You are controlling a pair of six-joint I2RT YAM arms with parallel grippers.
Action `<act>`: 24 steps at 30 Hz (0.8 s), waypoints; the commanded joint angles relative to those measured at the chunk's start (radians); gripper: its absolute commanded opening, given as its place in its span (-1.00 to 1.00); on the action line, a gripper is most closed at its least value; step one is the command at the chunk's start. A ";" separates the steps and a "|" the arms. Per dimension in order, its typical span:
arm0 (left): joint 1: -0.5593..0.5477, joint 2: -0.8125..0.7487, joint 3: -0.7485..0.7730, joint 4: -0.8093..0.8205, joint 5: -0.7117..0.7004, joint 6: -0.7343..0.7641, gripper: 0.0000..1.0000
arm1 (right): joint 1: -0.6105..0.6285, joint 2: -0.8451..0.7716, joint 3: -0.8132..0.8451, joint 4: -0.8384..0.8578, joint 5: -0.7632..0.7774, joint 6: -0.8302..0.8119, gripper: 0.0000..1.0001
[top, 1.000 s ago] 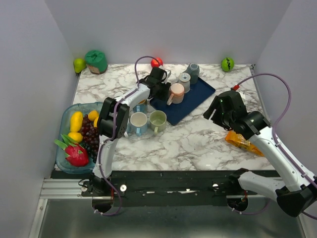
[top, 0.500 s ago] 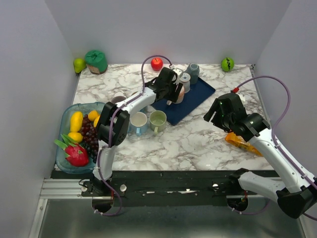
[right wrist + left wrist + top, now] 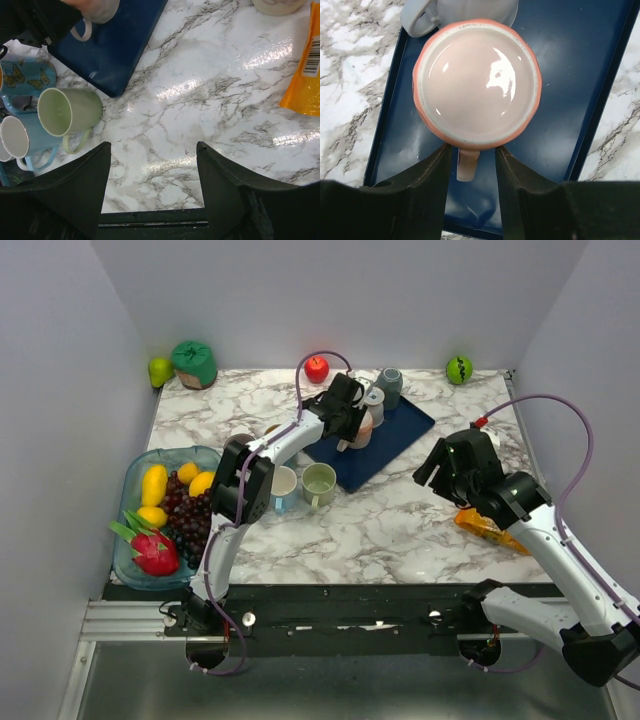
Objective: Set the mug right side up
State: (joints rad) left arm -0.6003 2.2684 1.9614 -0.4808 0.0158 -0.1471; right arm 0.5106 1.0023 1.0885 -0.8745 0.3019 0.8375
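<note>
A pink mug (image 3: 477, 85) stands upside down on the dark blue tray (image 3: 580, 75), its glossy base facing the left wrist camera. Its handle (image 3: 468, 165) sticks out sideways. My left gripper (image 3: 472, 150) hangs over the mug (image 3: 361, 428), fingers straddling the handle with a thin gap on each side, so it is open and nothing is clamped. In the top view the left gripper (image 3: 345, 410) covers part of the mug. My right gripper (image 3: 445, 465) hovers open over bare marble to the right, its jaws (image 3: 152, 150) holding nothing.
Two grey mugs (image 3: 373, 400) stand behind the pink one on the tray (image 3: 400, 425). A green mug (image 3: 320, 483) and a blue mug (image 3: 280, 485) lie left of the tray. A fruit bowl (image 3: 135, 540) sits at the left edge, an orange packet (image 3: 490, 525) under the right arm, a red apple (image 3: 316, 368) at the back.
My left gripper has swung right onto the tray and settled over the pink mug, and its jaws have narrowed around the handle. The right arm has hardly moved.
</note>
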 commanded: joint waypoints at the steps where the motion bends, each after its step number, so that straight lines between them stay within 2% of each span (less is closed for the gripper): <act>1: 0.000 0.034 0.031 -0.032 -0.030 0.009 -0.09 | -0.003 -0.010 -0.015 -0.021 0.011 0.000 0.50; 8: -0.001 0.062 0.068 -0.047 -0.048 -0.006 -0.19 | -0.003 -0.013 -0.007 -0.024 0.009 -0.009 0.50; 11: -0.001 0.066 0.071 -0.039 -0.048 -0.009 -0.33 | -0.001 -0.014 -0.006 -0.026 0.012 -0.012 0.50; 14: -0.001 0.066 0.076 -0.032 -0.042 -0.008 -0.76 | -0.003 -0.018 -0.004 -0.032 0.013 -0.014 0.50; 15: -0.004 0.066 0.080 -0.033 -0.037 -0.009 -1.00 | -0.003 -0.021 -0.002 -0.032 0.013 -0.012 0.50; 20: -0.010 0.028 0.038 0.016 -0.016 -0.012 -1.00 | -0.001 -0.030 -0.002 -0.034 0.013 -0.014 0.50; 24: -0.015 -0.067 -0.027 0.059 0.041 -0.052 -1.00 | -0.001 -0.040 -0.012 -0.023 -0.004 -0.023 0.50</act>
State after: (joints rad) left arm -0.6056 2.2986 1.9858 -0.5156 -0.0017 -0.1543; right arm 0.5106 0.9859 1.0885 -0.8810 0.3019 0.8364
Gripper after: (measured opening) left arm 0.112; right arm 0.754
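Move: The upside-down pink mug stands about 4 cm ahead and 4 cm to the right of the left hand, its middle 2 cm lower; its handle sits between the open fingers, about 1 cm below. A grey mug stands beyond, some 11 cm ahead and 8 cm right. The upright green mug is about 10 cm back and 6 cm left. From the right hand, the pink mug lies roughly 26 cm ahead, 17 cm left and 14 cm lower. Straight down, a little over 1 cm, the left hand settles lower around the pink mug's handle while its half-open fingers narrow slightly. It then stays in place, pointing obliquely down and forward-right, and shuts the fingers most of the way, pinching the handle from both sides. ##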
